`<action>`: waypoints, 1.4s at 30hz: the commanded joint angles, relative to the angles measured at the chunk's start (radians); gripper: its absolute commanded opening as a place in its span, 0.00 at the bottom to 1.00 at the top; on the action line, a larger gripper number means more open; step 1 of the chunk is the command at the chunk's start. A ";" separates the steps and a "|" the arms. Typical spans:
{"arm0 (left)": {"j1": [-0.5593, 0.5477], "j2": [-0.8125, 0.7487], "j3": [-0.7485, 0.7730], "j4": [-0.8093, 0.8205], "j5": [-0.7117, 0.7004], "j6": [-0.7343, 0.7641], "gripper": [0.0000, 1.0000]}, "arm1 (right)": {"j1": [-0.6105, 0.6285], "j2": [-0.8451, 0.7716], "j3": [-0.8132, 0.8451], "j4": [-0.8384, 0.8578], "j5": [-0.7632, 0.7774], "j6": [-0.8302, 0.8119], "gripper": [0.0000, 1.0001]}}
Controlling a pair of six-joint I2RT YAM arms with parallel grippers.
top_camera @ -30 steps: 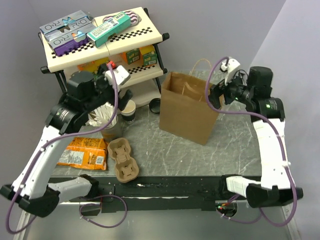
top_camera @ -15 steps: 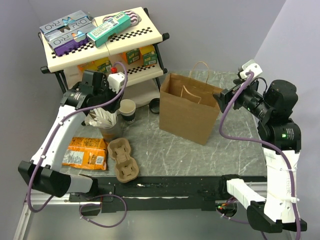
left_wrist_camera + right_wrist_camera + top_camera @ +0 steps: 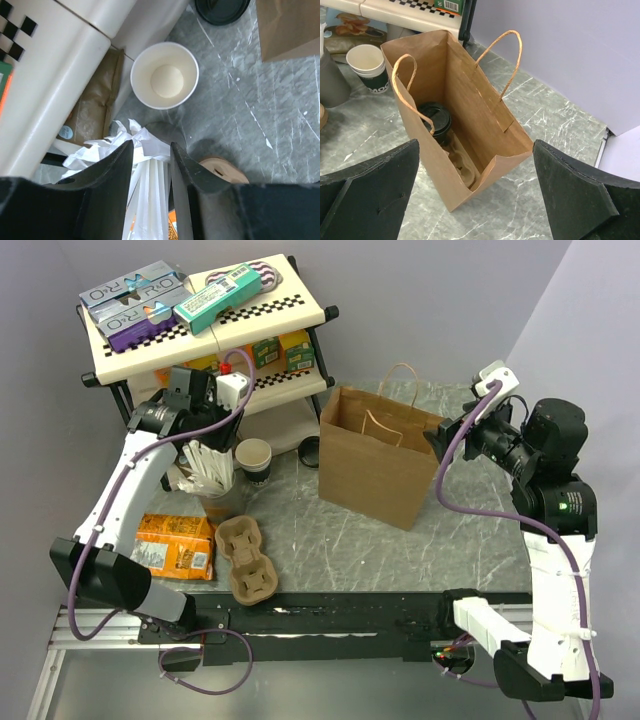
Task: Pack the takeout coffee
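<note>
The takeout coffee (image 3: 434,117), a cup with a black lid, stands inside the open brown paper bag (image 3: 375,460) on a pulp carrier (image 3: 465,165). My right gripper (image 3: 476,146) hovers above the bag's right end with its jaws wide apart and nothing between them. My left gripper (image 3: 151,145) hangs over the cup of white sticks (image 3: 205,472), in front of the shelf. Its jaws are partly closed, and white sticks (image 3: 150,190) show between them. Whether they are pinched is unclear. A lidless paper cup (image 3: 165,75) stands beyond the sticks, and a loose black lid (image 3: 310,450) lies near the bag.
A three-tier white cart (image 3: 200,320) with boxes stands at the back left. A second brown pulp carrier (image 3: 248,558) and an orange snack packet (image 3: 170,545) lie at the front left. A brown packet (image 3: 92,107) sits on the cart's bottom tier.
My left arm has lowered onto the stick cup, its jaws narrowing. My right arm rose and swung right early on, then held still.
</note>
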 commanded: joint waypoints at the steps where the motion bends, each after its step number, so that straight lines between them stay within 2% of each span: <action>1: 0.004 -0.001 0.028 -0.034 -0.022 -0.027 0.39 | -0.005 0.002 0.017 0.005 0.003 -0.002 1.00; 3: 0.004 -0.010 0.021 -0.040 -0.010 -0.030 0.38 | -0.005 0.002 0.014 0.008 0.003 -0.004 1.00; 4: 0.006 -0.012 0.011 -0.040 -0.011 -0.031 0.33 | -0.005 0.005 0.012 0.008 0.005 -0.007 1.00; 14: 0.006 0.026 0.016 -0.040 0.003 -0.036 0.30 | -0.003 0.021 0.012 0.020 -0.001 -0.008 1.00; 15: 0.006 0.028 0.017 -0.042 0.003 -0.036 0.23 | -0.005 0.021 0.012 0.021 0.002 -0.013 1.00; 26: 0.004 0.035 0.010 -0.043 0.018 -0.025 0.21 | -0.005 0.022 0.001 0.037 0.006 -0.015 1.00; 28: 0.006 0.032 0.016 -0.043 0.027 -0.025 0.07 | -0.005 0.025 0.001 0.035 0.006 -0.015 1.00; 30: 0.006 0.025 0.019 -0.040 0.047 -0.024 0.01 | -0.003 0.027 0.003 0.037 0.006 -0.015 1.00; 35: 0.006 0.000 0.019 -0.042 0.075 -0.013 0.01 | -0.005 0.038 0.018 0.035 0.009 -0.016 1.00; 42: 0.006 -0.095 0.122 -0.101 0.134 0.042 0.01 | -0.005 0.068 0.078 -0.001 0.026 -0.010 1.00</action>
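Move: The wrapped straws stand almost under the left hand, the middle of the bunch about 2 cm back, 2 cm to the left and 7 cm below, with their white ends already reaching up to its half-open fingertips. The paper cups stand some 8 cm ahead, 6 cm to its right and 14 cm lower; the cup carrier lies about 11 cm back, 5 cm right and 18 cm down. From the right hand the straws are roughly 8 cm ahead, 44 cm left and 25 cm below. The left hand eases down about 2 cm among the upper ends of the straws, tipping its fingers some 5 degrees further down and closing in small steps, then shuts the fingertips completely to pinch at a wrapped end, and at the last begins to lift by about 1 cm while drawing slightly back. Meanwhile the right hand, wide open, creeps only 1 to 2 cm forward towards the paper bag and stays clear of it. ##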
